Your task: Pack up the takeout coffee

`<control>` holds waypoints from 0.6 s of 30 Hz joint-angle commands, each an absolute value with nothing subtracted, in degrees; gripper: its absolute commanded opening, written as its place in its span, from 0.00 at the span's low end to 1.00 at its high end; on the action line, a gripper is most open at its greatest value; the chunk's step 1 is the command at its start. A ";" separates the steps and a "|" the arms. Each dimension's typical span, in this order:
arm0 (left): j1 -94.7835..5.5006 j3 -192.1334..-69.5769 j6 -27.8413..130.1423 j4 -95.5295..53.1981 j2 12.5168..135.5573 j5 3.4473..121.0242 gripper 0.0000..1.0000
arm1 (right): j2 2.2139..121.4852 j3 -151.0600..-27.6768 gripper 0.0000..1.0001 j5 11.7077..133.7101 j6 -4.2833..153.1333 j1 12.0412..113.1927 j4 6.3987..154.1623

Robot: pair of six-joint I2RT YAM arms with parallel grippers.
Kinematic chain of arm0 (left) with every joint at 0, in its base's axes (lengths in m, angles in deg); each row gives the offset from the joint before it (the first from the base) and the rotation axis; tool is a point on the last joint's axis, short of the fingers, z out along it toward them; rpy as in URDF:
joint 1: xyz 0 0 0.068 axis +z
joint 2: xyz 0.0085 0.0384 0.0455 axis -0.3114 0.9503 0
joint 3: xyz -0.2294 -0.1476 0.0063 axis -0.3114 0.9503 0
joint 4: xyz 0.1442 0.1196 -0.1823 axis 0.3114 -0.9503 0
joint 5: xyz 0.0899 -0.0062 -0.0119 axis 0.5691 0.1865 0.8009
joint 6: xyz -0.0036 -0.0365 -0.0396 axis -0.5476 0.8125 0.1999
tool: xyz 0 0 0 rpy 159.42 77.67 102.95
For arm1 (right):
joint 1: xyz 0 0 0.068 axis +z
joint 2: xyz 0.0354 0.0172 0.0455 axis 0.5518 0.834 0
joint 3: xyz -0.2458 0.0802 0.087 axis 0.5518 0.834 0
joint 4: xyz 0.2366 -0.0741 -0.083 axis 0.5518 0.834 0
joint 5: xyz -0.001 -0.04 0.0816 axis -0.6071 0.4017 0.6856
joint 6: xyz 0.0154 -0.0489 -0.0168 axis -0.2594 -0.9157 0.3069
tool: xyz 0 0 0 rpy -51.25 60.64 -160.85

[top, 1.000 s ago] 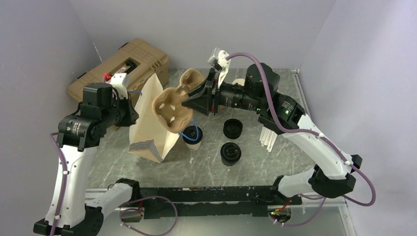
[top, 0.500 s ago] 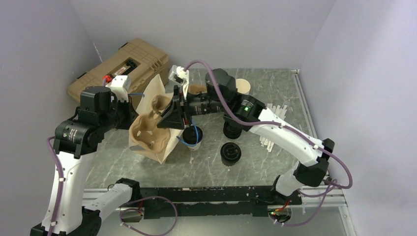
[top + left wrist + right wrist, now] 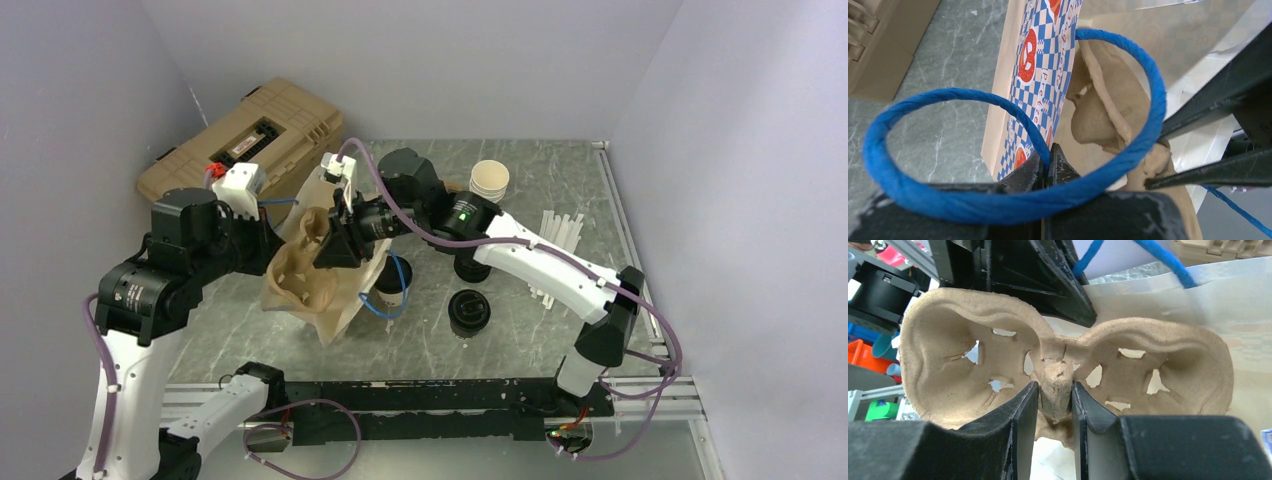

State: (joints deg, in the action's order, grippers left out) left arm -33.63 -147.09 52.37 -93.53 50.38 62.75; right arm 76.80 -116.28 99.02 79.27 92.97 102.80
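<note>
The takeout coffee [image 3: 391, 288], a pale cup with a black lid, stands on the table just right of the paper bag [image 3: 345, 300], half hidden by it. My left gripper [image 3: 270, 238] [image 3: 1049, 159] is shut on one blue rope handle [image 3: 973, 97] of the bag, holding its mouth up. My right gripper [image 3: 335, 247] [image 3: 1055, 390] is shut on the centre ridge of a brown pulp cup carrier [image 3: 298, 272] [image 3: 1063, 365]. The carrier stands on edge in the bag's mouth, its two cup wells empty. The bag's other blue handle [image 3: 385, 305] hangs free above the coffee.
Two round black lidded things [image 3: 470, 312] [image 3: 470, 268] sit right of the coffee. A stack of cream cups [image 3: 489, 180] and white straws [image 3: 560, 232] lie at the back right. A tan toolbox [image 3: 250, 135] fills the back left corner.
My right arm has swung left and down, carrying the pulp carrier from above the table into the bag's mouth. The left arm has shifted slightly, still holding the handle.
</note>
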 commanded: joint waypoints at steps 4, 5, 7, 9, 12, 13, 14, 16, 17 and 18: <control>-36.66 -147.60 50.55 -93.26 47.24 59.69 0.00 | 74.10 -117.25 0.31 96.38 75.32 90.54 104.64; -36.95 -147.30 50.34 -93.26 46.77 59.62 0.00 | 73.63 -116.94 0.31 96.28 75.08 90.27 104.91; -37.41 -147.02 50.22 -93.23 46.16 59.54 0.00 | 72.76 -116.57 0.31 95.20 74.31 89.89 105.69; -37.55 -147.22 50.17 -93.40 45.92 59.28 0.00 | 72.24 -116.90 0.31 93.38 72.96 89.83 107.47; -37.65 -148.07 50.28 -94.02 46.02 59.54 0.00 | 71.77 -117.04 0.32 90.66 70.78 89.83 110.25; -37.64 -148.22 50.10 -94.05 46.04 59.32 0.00 | 71.78 -117.01 0.31 89.77 70.13 89.87 111.05; -37.72 -148.10 50.01 -93.72 45.89 58.88 0.00 | 71.93 -117.05 0.32 88.93 69.41 89.95 111.83; -37.70 -147.87 49.94 -93.45 45.74 58.64 0.00 | 72.43 -117.18 0.32 87.52 68.17 90.55 113.37; -37.74 -147.96 49.95 -93.63 45.74 58.94 0.00 | 72.70 -117.18 0.32 87.08 66.22 91.06 113.88; -37.78 -148.19 50.01 -93.76 45.82 59.59 0.00 | 73.10 -117.23 0.31 86.41 65.21 91.70 114.42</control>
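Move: The paper bag's middle lies about 10 cm below the right hand, 2 cm ahead and 1 cm to its right; that hand already holds the cup carrier by its middle rib in the bag's mouth. The nearer lidded cup stands some 8 cm ahead and 10 cm right, the other lidded cup 2 cm ahead and 25 cm right, both nearly 30 cm lower. From the left hand, keeping the blue handle, the bag's middle is 8 cm right, 2 cm back, 9 cm below. The cup carrier, still pinched in the right fingers, travels about 5 cm forward and to the right within the bag's mouth, sinking slightly, while that wrist turns a little clockwise and tips its leftward-pointing fingers down. Meanwhile the left hand, shut on the blue handle, draws its side of the bag back some 3 cm with a slight lift and clockwise turn, then stops. ##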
